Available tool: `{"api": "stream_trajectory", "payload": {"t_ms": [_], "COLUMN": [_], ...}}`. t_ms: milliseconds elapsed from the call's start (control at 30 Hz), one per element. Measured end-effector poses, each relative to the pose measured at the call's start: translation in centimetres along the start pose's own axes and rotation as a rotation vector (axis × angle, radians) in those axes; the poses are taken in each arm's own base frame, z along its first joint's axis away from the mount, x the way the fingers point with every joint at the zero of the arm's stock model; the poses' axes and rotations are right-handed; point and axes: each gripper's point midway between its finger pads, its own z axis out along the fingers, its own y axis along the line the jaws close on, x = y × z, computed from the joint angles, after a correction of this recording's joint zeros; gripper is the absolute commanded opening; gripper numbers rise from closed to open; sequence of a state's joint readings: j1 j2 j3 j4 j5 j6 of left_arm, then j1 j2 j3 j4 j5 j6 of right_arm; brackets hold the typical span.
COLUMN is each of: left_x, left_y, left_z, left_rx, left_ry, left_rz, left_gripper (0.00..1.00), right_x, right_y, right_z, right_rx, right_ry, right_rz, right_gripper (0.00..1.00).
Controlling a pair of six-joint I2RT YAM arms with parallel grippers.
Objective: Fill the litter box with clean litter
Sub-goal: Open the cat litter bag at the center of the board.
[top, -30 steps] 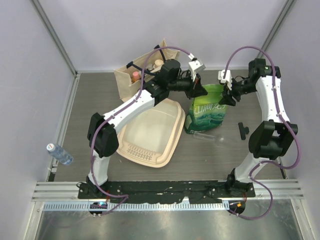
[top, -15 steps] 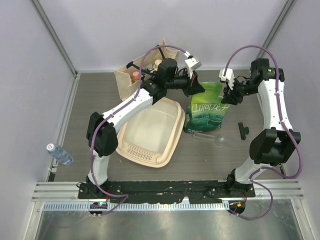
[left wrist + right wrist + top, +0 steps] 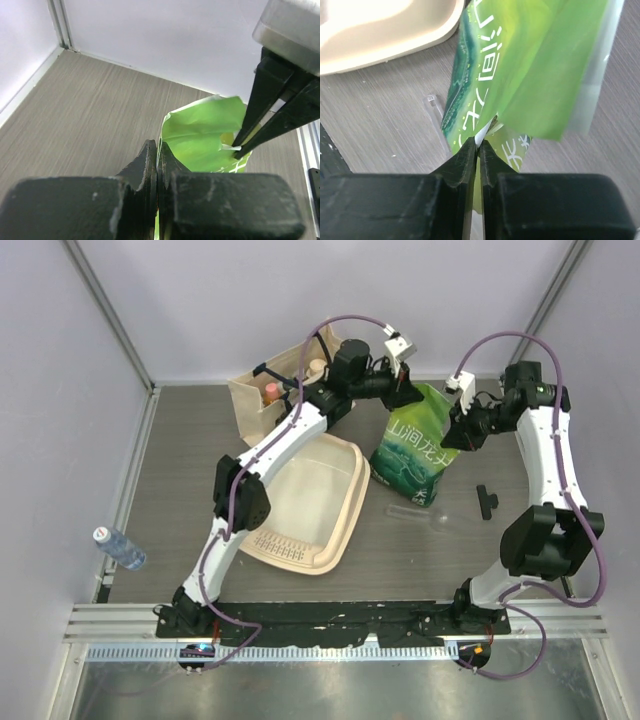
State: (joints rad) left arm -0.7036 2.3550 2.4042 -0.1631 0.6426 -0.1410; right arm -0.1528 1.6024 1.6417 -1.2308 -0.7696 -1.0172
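Note:
The cream litter box (image 3: 300, 502) lies empty at mid-table, one corner showing in the right wrist view (image 3: 380, 30). To its right a green bag with white characters (image 3: 412, 448) is held up by its top. My left gripper (image 3: 404, 390) is shut on the bag's top left edge (image 3: 200, 132), jaws (image 3: 157, 150) pinching the film. My right gripper (image 3: 453, 428) is shut on the top right corner (image 3: 520, 65), its tips (image 3: 479, 142) nipping a white edge. Its fingers (image 3: 265, 110) also show in the left wrist view. The clean litter is hidden.
A beige canvas tote (image 3: 262, 395) with bottles inside stands at the back left, behind the tray. A water bottle (image 3: 120, 548) lies by the left rail. A small black part (image 3: 486, 500) lies right of the bag and a clear plastic strip (image 3: 415, 512) in front of the bag.
My right gripper has closed onto the bag's top right corner. The left arm has stretched back and right with the bag's top, and the bag now leans lifted between both grippers.

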Motion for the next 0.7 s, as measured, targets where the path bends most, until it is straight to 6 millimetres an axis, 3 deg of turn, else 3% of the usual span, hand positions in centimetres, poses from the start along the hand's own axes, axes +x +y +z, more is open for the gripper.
{"api": "stream_trajectory", "payload": {"t_ms": [100,167,200,233,300,500,567,700], "left_x": [-0.1,0.0,0.1,0.3,0.4,0.4,0.4,0.4], "left_y": [0.1,0.2,0.3,0.3,0.0,-1.9,-1.9,-1.9], "left_z": [0.3,0.3,0.3,0.1,-0.8,-3.3,-3.4,-3.5], "left_rx": [0.001,-0.002,-0.003,-0.006,-0.012,-0.009,-0.011,-0.012], "left_ry": [-0.005,-0.004,-0.008,-0.014,-0.024,-0.004,-0.003,-0.003], "left_rz": [0.022,0.022,0.025,0.028,0.035,0.024,0.022,0.017], "left_gripper": [0.00,0.00,0.00,0.00,0.00,0.00,0.00,0.00], "right_x": [-0.4,-0.5,-0.4,-0.4,-0.7,0.4,0.5,-0.4], "right_y": [0.6,1.0,0.8,0.6,-0.9,-9.1,-9.6,-8.1], "right_z": [-0.5,-0.6,-0.8,-1.1,-2.1,-9.0,-9.1,-6.8], "right_rx": [0.020,0.034,0.049,0.067,0.121,0.352,0.358,0.299], "right_ry": [-0.020,-0.032,-0.037,-0.052,-0.107,-0.321,-0.327,-0.265], "right_rz": [0.071,0.141,0.175,0.230,0.356,0.655,0.652,0.550], "right_gripper": [0.50,0.62,0.77,0.82,0.89,0.90,0.89,0.88]}}
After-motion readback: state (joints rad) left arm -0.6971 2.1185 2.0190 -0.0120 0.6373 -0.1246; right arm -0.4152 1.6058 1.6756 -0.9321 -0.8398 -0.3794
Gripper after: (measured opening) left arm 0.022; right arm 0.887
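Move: The right hand already pinches the right side of the cat litter bag's top; the bag's middle lies some 11 cm to its left, about 2 cm nearer the base and 10 cm below. The clear scoop is about 15 cm back and 4 cm left of this hand, the black clip about 12 cm back and 12 cm right, both on the table. From the left hand, pinching the bag's far top edge, the bag's middle is about 11 cm back, level sideways and 13 cm lower. Opening wide first, the right hand lets go of the bag's top corner, then swings quickly right, about 11 cm, rising and reaching some 5 cm forward while turning roughly 40 degrees clockwise, before easing a couple of centimetres back left. The left hand keeps its pinch on the other side of the bag's top and draws it a few centimetres left and back. ##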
